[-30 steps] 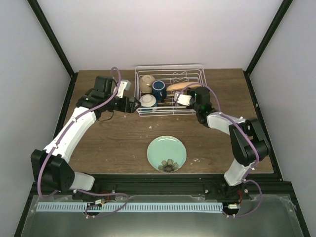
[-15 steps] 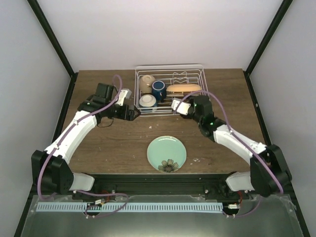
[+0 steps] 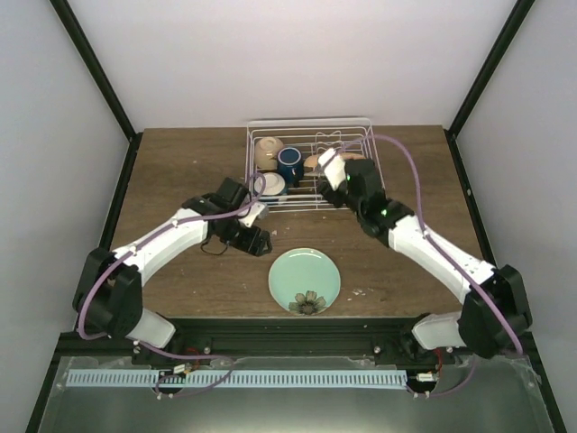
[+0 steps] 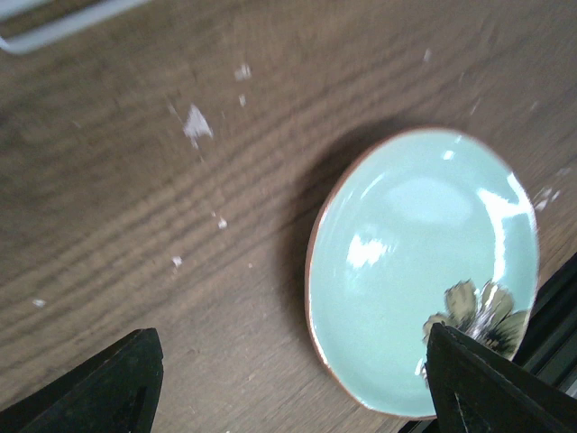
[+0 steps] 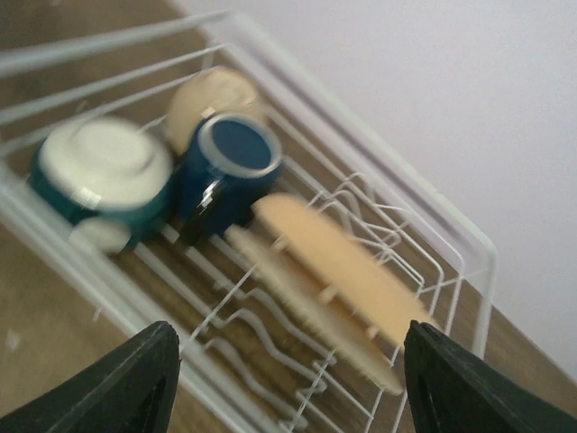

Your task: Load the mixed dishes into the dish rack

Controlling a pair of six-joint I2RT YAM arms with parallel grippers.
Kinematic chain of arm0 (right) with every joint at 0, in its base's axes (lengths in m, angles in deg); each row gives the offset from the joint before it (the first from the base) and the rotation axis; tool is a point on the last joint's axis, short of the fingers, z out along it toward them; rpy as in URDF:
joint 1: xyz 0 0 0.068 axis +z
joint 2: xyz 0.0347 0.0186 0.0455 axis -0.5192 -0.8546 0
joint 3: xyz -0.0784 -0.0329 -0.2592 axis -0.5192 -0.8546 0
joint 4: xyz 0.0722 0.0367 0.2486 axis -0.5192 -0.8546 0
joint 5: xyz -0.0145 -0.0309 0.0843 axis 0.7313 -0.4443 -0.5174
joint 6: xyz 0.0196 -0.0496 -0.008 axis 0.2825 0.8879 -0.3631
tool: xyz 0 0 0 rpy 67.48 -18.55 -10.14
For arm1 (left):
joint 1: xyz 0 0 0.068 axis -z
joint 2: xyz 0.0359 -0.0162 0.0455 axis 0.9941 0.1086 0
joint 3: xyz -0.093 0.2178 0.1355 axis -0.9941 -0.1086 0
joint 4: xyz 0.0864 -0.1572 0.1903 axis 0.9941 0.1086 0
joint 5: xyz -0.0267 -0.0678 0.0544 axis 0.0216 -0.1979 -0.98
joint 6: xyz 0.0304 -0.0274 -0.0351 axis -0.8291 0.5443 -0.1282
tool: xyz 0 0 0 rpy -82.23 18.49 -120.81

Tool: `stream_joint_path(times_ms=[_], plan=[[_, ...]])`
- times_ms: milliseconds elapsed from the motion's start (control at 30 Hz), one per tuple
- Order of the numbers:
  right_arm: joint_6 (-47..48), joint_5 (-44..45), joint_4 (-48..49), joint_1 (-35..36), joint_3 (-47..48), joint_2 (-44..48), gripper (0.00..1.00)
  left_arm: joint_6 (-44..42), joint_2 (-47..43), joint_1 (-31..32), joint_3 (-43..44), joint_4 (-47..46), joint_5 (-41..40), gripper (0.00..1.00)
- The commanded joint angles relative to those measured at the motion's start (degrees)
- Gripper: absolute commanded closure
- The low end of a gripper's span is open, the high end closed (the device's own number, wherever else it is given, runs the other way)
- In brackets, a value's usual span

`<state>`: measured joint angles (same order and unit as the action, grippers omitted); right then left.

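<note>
The white wire dish rack [image 3: 309, 122] stands at the back centre. It holds the cream bowl [image 3: 268, 152], the dark blue mug [image 3: 289, 163], the white bowl with blue outside [image 3: 270, 185] and the orange-yellow plate [image 3: 315, 161], which stands on edge in the prongs. All show in the right wrist view: rack [image 5: 388, 162], cream bowl [image 5: 216, 94], mug [image 5: 231, 161], white bowl [image 5: 97, 173], plate [image 5: 343, 271]. The pale green plate [image 3: 305, 276], with a dark flower at its near edge, lies flat on the table. My left gripper [image 3: 261, 240] is open and empty just left of it [image 4: 424, 262]. My right gripper [image 3: 330, 170] is open and empty above the rack's front.
The wooden table [image 3: 180, 171] has small white flecks [image 4: 195, 124] left of the green plate. A black rail [image 3: 288, 332] runs along the near edge, close in front of the plate. Dark frame posts and pale walls bound the sides and back.
My left arm has swung from beside the rack's left side down toward the green plate. My right gripper has pulled away from the orange-yellow plate and now hovers over the rack's front.
</note>
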<state>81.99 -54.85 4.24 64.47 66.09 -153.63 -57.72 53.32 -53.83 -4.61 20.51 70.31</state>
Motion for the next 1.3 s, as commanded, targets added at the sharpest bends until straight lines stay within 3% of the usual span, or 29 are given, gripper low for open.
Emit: stream_joint_path(times_ms=[0, 367, 1000, 1167, 1267], plan=[[-19.9, 5.8, -4.9, -3.8, 13.9, -4.4, 0.31, -1.1, 1.4, 1.4, -3.1, -0.1, 0.8, 0.21], [-41.3, -7.2, -14.8, -12.6, 28.7, -8.1, 0.29, -0.5, 5.1, 1.5, -10.5, -11.2, 10.8, 0.22], [-41.6, -7.4, -17.3, -13.5, 26.8, -4.2, 0.28, 4.4, 18.2, 2.4, -9.1, -22.1, 15.1, 0.3], [-40.7, -7.4, -17.2, -13.5, 26.7, -4.2, 0.28, 3.9, 19.5, 4.0, -8.7, -22.5, 16.4, 0.38], [-40.2, -7.6, -17.1, -13.6, 26.9, -4.5, 0.28, 3.5, 20.5, 5.1, -8.2, -22.1, 16.6, 0.47]])
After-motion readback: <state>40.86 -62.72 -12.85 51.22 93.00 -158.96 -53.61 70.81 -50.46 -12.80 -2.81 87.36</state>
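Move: The green plate's middle lies about 10 cm to the right of the left gripper, some 6 cm back and 11 cm below. From that same gripper, the teal-and-white bowl is roughly 17 cm ahead, about level with it sideways and 6 cm lower, and the dish rack's middle is about 23 cm ahead and 12 cm to the right. From the right hand, the green plate lies some 18 cm back, 4 cm left and 22 cm below. Bring the left gripper down about 9 cm, drawing back a little, then slide it low to the right some 6 cm until its fingers straddle the green plate's left rim, tilting slightly and starting to close partway. Meanwhile lift the empty right hand about 12 cm off the rack, forward and right, rolling and turning it clockwise, still open. ##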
